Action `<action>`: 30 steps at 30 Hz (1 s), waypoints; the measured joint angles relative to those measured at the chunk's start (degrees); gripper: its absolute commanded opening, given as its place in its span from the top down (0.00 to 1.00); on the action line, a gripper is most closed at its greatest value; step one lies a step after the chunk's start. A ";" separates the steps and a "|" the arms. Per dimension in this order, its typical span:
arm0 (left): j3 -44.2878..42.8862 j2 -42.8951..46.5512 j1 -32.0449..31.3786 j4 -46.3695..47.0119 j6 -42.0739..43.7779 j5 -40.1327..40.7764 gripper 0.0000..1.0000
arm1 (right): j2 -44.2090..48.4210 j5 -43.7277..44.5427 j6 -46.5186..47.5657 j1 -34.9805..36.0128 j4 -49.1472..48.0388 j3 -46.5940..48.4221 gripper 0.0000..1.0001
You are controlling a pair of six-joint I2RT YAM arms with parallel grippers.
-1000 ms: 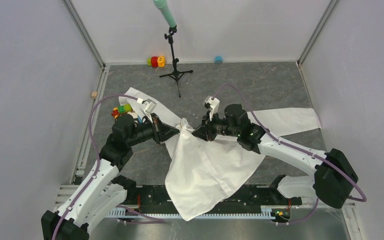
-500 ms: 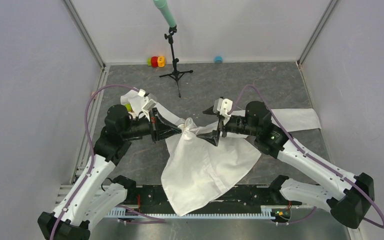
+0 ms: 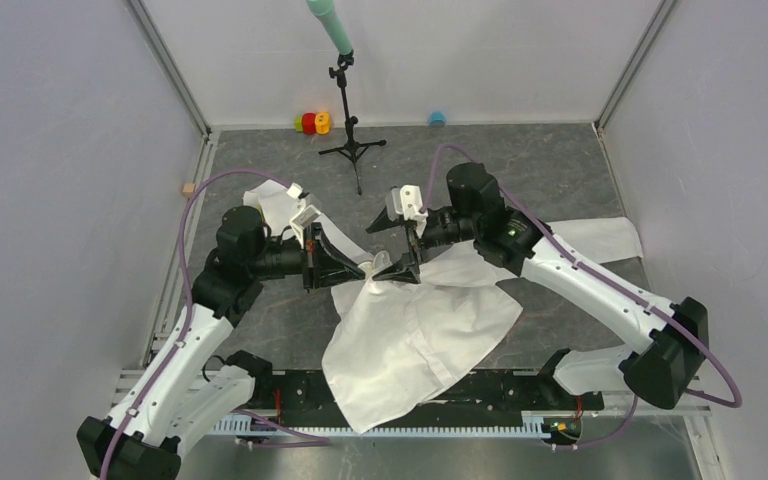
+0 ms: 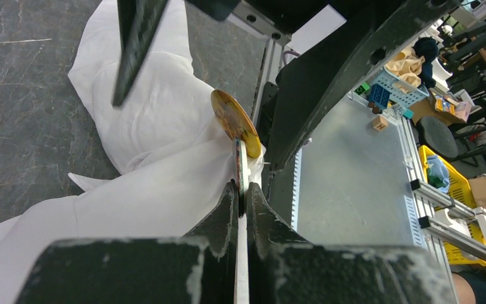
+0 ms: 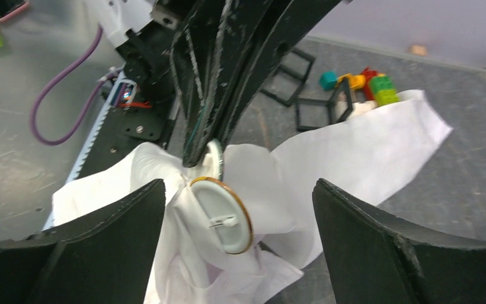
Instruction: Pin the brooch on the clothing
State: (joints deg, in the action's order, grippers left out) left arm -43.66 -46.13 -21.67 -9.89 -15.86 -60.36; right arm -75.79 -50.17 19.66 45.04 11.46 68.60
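The clothing, a white shirt point(image 3: 410, 330), lies rumpled across the dark table, with one fold lifted at its middle. My left gripper point(image 3: 360, 268) is shut on that fold point(image 4: 145, 139); a thin edge-on disc sits in the same pinch point(image 4: 241, 190). Just beyond those fingertips hangs the brooch point(image 4: 233, 120), its orange-gold face tilted. The right wrist view shows the brooch's white back point(image 5: 223, 218) with its pin, and shirt fabric point(image 5: 367, 145) bunched round it. My right gripper point(image 5: 238, 183) is open wide, one finger on each side of the brooch and touching nothing. In the top view the right gripper point(image 3: 392, 248) faces the left one.
A black tripod stand point(image 3: 350, 140) stands at the back, with red and yellow toy blocks point(image 3: 310, 122) and a teal piece point(image 3: 437, 118) by the rear wall. Coloured blocks point(image 5: 367, 85) and black square frames point(image 5: 316, 107) lie past the shirt. A toothed rail point(image 3: 410, 400) runs along the near edge.
My right gripper was shut at the lifted fold, then opened, drew back and now stands wide round the brooch. The left gripper kept its pinch and shifted slightly.
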 measured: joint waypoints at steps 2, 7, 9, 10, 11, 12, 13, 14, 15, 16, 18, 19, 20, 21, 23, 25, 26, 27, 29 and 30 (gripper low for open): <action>0.00 0.00 -0.07 -0.26 0.22 -0.04 0.98 | -0.83 -1.36 0.76 0.24 2.43 0.09 0.19; 0.00 0.00 -0.22 -0.35 0.52 -0.09 0.98 | -1.53 -3.34 1.66 0.35 6.12 0.11 0.37; 0.00 0.00 -0.35 -0.39 0.55 -0.15 0.98 | -1.77 -3.85 1.64 0.35 6.73 0.17 0.37; 0.00 0.00 -0.42 -0.39 0.55 -0.20 0.98 | -1.95 -3.96 1.53 0.35 6.78 0.17 0.38; 0.00 0.00 -0.52 -0.42 0.57 -0.24 0.98 | -2.08 -4.11 1.40 0.35 6.78 0.17 0.39; 0.00 0.00 -0.61 -0.44 0.57 -0.26 0.98 | -2.19 -4.28 1.20 0.35 6.78 0.17 0.39; 0.00 0.00 -0.68 -0.48 0.57 -0.31 0.98 | -2.29 -4.52 1.05 0.35 6.69 0.17 0.40; 0.00 0.00 -0.72 -0.50 0.57 -0.33 0.98 | -2.40 -4.90 0.79 0.35 6.62 0.17 0.41; 0.00 0.00 -0.83 -0.50 0.57 -0.33 0.98 | -2.51 -5.18 0.55 0.35 6.58 0.17 0.43; 0.00 0.00 -0.92 -0.50 0.57 -0.33 0.98 | -2.62 -5.42 0.26 0.35 6.45 0.20 0.44; 0.00 0.00 -0.98 -0.52 0.59 -0.37 0.98 | -2.78 -5.84 -0.20 0.35 6.36 0.20 0.45; 0.00 0.00 -1.03 -0.55 0.59 -0.37 0.98 | -2.82 -6.05 -0.46 0.35 6.29 0.20 0.46; 0.00 0.00 -1.07 -0.57 0.61 -0.39 0.98 | -2.82 -6.38 -0.63 0.35 6.21 0.20 0.47; 0.00 0.00 -1.11 -0.61 0.61 -0.42 0.98 | -2.82 -6.56 -0.79 0.35 6.14 0.20 0.47; 0.00 0.00 -1.31 -0.72 0.68 -0.44 0.98 | -2.82 -6.84 -1.25 0.35 6.08 0.28 0.47; 0.00 0.00 -1.33 -0.74 0.81 -0.48 0.98 | -2.80 -7.04 -1.55 0.35 5.70 0.28 0.47; 0.00 0.00 -1.36 -0.74 0.83 -0.57 0.98 | -2.78 -7.06 -1.66 0.35 5.60 0.28 0.47; 0.00 0.00 -1.33 -0.74 0.85 -0.68 0.98 | -2.75 -7.04 -1.84 0.35 5.51 0.28 0.47; 0.00 0.00 -1.36 -0.74 0.92 -0.85 0.98 | -2.62 -7.02 -2.01 0.35 5.33 0.28 0.48; 0.00 0.00 -1.36 -0.76 0.96 -0.90 0.98 | -2.58 -7.02 -2.10 0.33 5.29 0.28 0.49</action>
State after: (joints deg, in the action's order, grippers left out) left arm -43.66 -46.13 -23.03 -10.66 -14.90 -61.25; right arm -78.37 -57.19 17.56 45.36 16.75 68.88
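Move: The brooch's gold-rimmed disc lies some 2 cm back, 1 cm to the right and 3 cm below the midpoint of the right hand's wide-open fingers. A second disc, pinched in the left fingers, is about 3 cm back, 2 cm left and 2 cm lower than that right-hand midpoint; the bunched cloth is about 4 cm back, straight behind it and 4 cm lower. From the left hand, the gold-rimmed disc is about 3 cm right and 1 cm forward, roughly level. The gold-rimmed disc is straddled by the right hand, which eases back and down about 3 cm, quickly at first, then creeps and rises a touch, rolling roughly 10 degrees. Its fingers close from nearly full to about half open, one on either side of the disc, without pinching it. The left hand keeps its grip on the second disc. ##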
